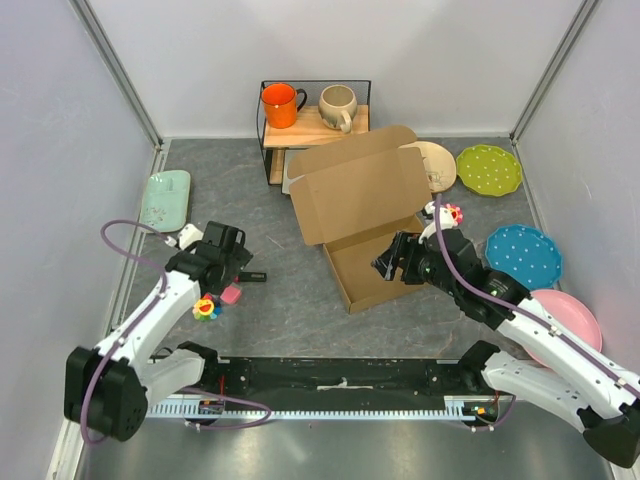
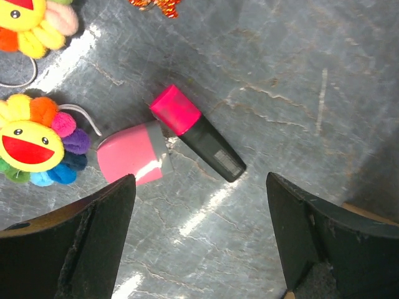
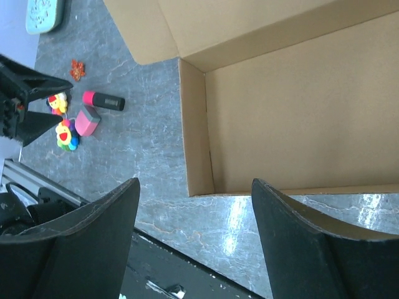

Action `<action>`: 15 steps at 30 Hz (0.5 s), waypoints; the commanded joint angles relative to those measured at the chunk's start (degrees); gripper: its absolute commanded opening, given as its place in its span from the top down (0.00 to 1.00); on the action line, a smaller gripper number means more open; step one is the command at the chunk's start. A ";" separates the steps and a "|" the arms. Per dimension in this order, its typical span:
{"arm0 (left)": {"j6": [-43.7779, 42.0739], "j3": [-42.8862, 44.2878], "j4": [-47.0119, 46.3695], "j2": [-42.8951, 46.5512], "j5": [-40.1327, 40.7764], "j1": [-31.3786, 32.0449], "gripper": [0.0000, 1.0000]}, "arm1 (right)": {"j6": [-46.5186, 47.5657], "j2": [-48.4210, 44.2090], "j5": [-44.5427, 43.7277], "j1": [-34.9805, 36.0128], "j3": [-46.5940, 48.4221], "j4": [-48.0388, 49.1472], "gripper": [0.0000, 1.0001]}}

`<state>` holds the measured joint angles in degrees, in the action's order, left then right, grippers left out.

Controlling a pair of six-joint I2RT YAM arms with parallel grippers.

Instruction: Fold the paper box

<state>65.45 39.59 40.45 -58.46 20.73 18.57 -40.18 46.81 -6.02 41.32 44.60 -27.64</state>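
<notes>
The paper box [image 1: 360, 200] lies in the middle of the table, brown cardboard, its wide lid flap raised towards the rack and its shallow tray [image 1: 372, 270] nearest the arms. In the right wrist view the paper box [image 3: 299, 106] shows a bare inside and an upright near-left corner. My right gripper [image 1: 390, 262] hovers open just off that corner, and the right gripper [image 3: 196, 243] has nothing between its fingers. My left gripper [image 1: 238, 266] is off to the left, well apart from the box. The left gripper [image 2: 199, 237] stands open over the marker and the eraser, holding nothing.
A pink-capped black marker [image 2: 196, 134], a pink eraser [image 2: 132, 161] and a rainbow flower toy [image 2: 37, 140] lie under the left gripper. A rack holds an orange mug [image 1: 281, 104] and a beige mug [image 1: 338, 106]. Green [image 1: 489, 169], blue [image 1: 523, 254] and pink [image 1: 570, 318] plates sit right; a mint tray [image 1: 166, 199] sits left.
</notes>
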 commanded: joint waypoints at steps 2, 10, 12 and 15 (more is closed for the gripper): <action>1.43 1.45 2.36 -6.57 0.89 -0.29 0.08 | 4.06 1.44 2.94 0.16 1.19 2.15 0.20; 6.00 -3.03 -2.30 -8.68 -3.05 -2.13 0.07 | 4.59 1.01 2.94 0.16 1.19 2.15 0.20; 6.09 -3.38 -2.13 -9.48 -3.77 -2.13 0.08 | 4.59 0.40 2.68 0.16 0.49 2.15 0.20; 7.67 -5.40 -2.91 -8.52 -3.51 -2.13 0.09 | 4.41 -0.14 1.80 0.16 -0.48 2.32 0.20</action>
<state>68.62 36.16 39.70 -67.59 17.67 16.67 -36.58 48.16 -3.44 41.41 44.58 -27.42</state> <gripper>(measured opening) 0.921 0.798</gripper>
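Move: The pink eraser lies about 4 cm back of my open left hand, 2 cm to its left and 7 cm below. The pink-capped marker is about 1 cm back and 1 cm right of that hand; the rainbow flower sits some 8 cm back and 7 cm left, the orange star about 3 cm ahead and 7 cm left, all on the table. From my right hand the eraser is some 31 cm left, 6 cm back and 18 cm down. I sink my left hand about 5 cm towards the pink eraser, easing back some 2 cm as I go, and tip the fingers roughly 10 degrees closer to straight down. The fingers stay wide open, coming down with the eraser by the rear-left finger and the marker's black end by the other; no touch can be seen yet. ##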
